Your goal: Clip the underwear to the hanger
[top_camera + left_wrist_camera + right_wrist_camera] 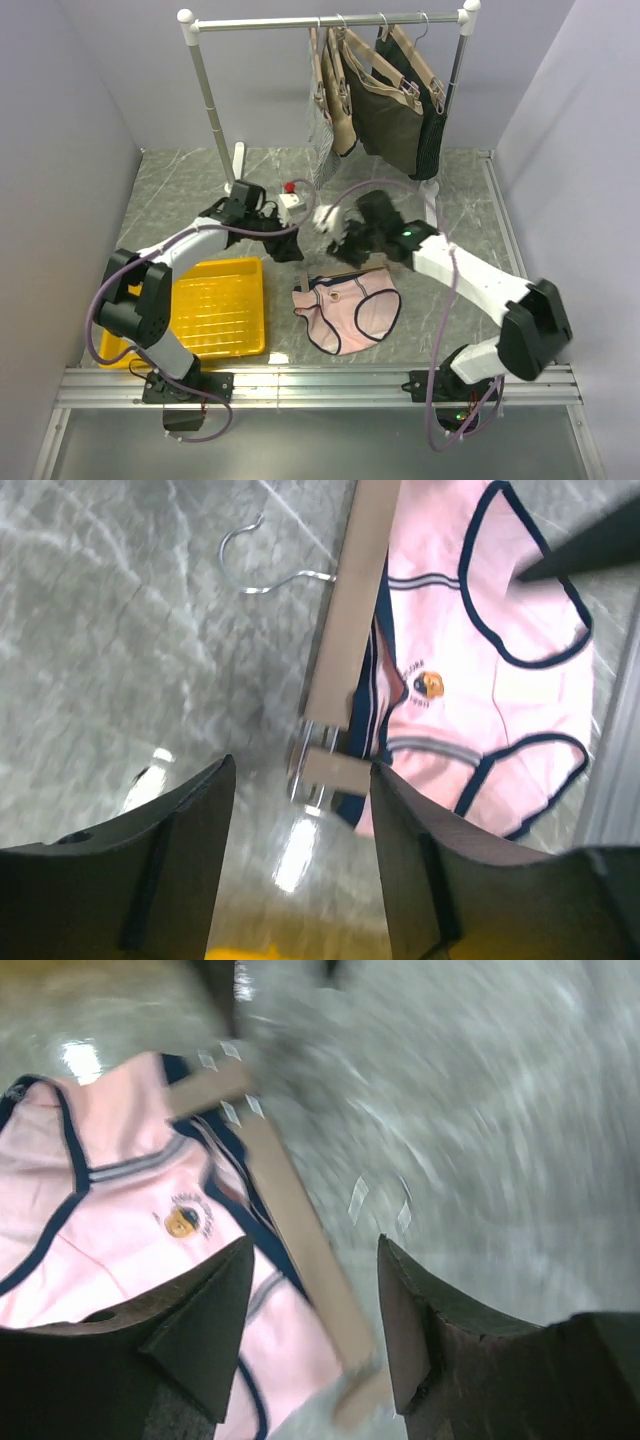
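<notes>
The pale pink underwear (350, 310) with navy edging lies flat on the grey table, in front of both arms. The tan hanger (305, 290) lies along its waistband. In the left wrist view the hanger bar (355, 610) runs beside the underwear (490, 670), with its silver hook (250, 560) on the table and an end clip (325, 767) over the waistband edge. My left gripper (300, 775) is open and empty above that clip. My right gripper (315, 1255) is open and empty above the other end of the bar (300, 1250), next to the underwear (100, 1210).
A yellow tray (215, 305) sits left of the underwear. A white piece with a red top is mounted on my left gripper. A clothes rack (330, 20) at the back holds several hangers with dark garments (390, 105). A metal rail (320, 385) runs along the near edge.
</notes>
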`<state>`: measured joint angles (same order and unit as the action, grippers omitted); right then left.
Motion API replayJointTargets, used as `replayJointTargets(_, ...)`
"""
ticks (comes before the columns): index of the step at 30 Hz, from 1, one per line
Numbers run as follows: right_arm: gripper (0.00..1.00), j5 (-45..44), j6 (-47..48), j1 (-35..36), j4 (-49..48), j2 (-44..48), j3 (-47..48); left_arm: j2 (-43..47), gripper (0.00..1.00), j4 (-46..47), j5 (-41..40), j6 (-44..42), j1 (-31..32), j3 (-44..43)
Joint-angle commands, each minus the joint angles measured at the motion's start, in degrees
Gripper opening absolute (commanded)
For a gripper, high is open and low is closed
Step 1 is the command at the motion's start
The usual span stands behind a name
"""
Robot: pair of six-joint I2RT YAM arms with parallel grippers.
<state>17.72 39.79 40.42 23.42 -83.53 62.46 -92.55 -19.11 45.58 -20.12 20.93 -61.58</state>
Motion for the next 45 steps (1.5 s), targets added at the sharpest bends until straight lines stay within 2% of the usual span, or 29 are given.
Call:
replayJointTargets(1, 0.59, 4.16, -14.11, -5.34, 3.30, 6.70, -2.50, 1.59, 0.60, 6.89, -8.30, 4.73, 4.46, 0.76)
replayJointTargets(2, 0.59, 4.52, -15.69, -7.88, 3.47, 9.41, -4.69, 0.80, 0.59, 8.81, -11.54, 7.00, 6.47, 0.15)
replayJointTargets(6, 0.59, 4.00, -23.34, -12.89, 3.12, 16.80, -11.03, -2.27, 0.56, 9.98, -15.60, 10.10, 11.67, -3.70)
replayJointTargets(8, 0.59, 3.29, -24.32, -15.27, 3.38, 20.40, -14.01, -4.64, 0.53, 9.62, -16.84, 10.27, 14.91, -5.65)
replayJointTargets(11, 0.59, 5.74, -20.03, -21.95, 4.88, 24.72, -17.01, -7.81, 0.51, 9.97, -18.34, 11.15, 18.00, -8.20)
replayJointTargets(13, 0.60, 6.62, -13.80, -27.48, 4.62, 27.00, -18.94, -9.48, 0.49, 10.85, -19.21, 11.51, 19.32, -9.60)
replayJointTargets(16, 0.62, 12.60, -4.39, -35.90, 6.64, 28.68, -19.74, -12.82, 0.47, 11.38, -19.56, 12.38, 21.95, -12.33)
replayJointTargets(18, 0.62, 17.06, 1.92, -39.18, 9.79, 26.32, -17.82, -15.46, 0.46, 11.38, -19.66, 12.91, 22.84, -14.69)
replayJointTargets(21, 0.62, 19.98, 5.81, -43.49, 14.54, 19.47, -12.55, -18.62, 0.43, 11.38, -20.88, 12.30, 24.33, -17.69)
replayJointTargets(26, 0.59, 22.98, 7.32, -45.78, 21.83, 5.23, -1.47, -22.93, 0.40, 9.19, -22.90, 10.63, 25.92, -21.73)
replayJointTargets(31, 0.59, 24.29, 6.09, -45.79, 24.22, -3.20, 3.81, -24.86, 0.40, 8.31, -24.05, 9.92, 26.45, -22.00)
replayJointTargets(39, 0.60, 25.70, -0.41, -45.79, 25.27, -10.95, 9.00, -26.89, 0.42, 6.46, -25.62, 8.87, 27.23, -22.88)
replayJointTargets(43, 0.60, 25.70, -5.94, -45.79, 23.43, -13.50, 8.47, -27.41, 0.33, 6.46, -26.94, 8.43, 27.32, -22.88)
replayJointTargets(45, 0.60, 26.05, -8.40, -45.79, 23.08, -14.81, 8.38, -27.68, 0.25, 6.11, -27.30, 8.52, 27.41, -23.23)
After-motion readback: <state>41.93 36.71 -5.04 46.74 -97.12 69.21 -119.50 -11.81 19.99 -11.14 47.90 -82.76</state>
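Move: The part of the hanger's bar that the left hand goes for, its right half, lies about 17 cm to the left hand's right, 1 cm back and some 9 cm below. The underwear is spread about 14 cm right and 12 cm back of the left hand, and the left clip about 3 cm right and 4 cm back. For the right hand, the right clip is some 12 cm to its right, level with it and about 10 cm down; the underwear's middle is about 3 cm right and 12 cm back. The left hand sweeps about 17 cm to the right above the bar, then sinks some 8 cm in all onto its right half, its fingers narrowing on the way until they pinch the bar from both sides just short of the right clip. Meanwhile the open right hand clears the hanger, swinging some 21 cm right past the right clip, then about 5 cm forward and down, its wrist turning clockwise and tipping down so that it ends beyond the clip with nothing in its fingers. ##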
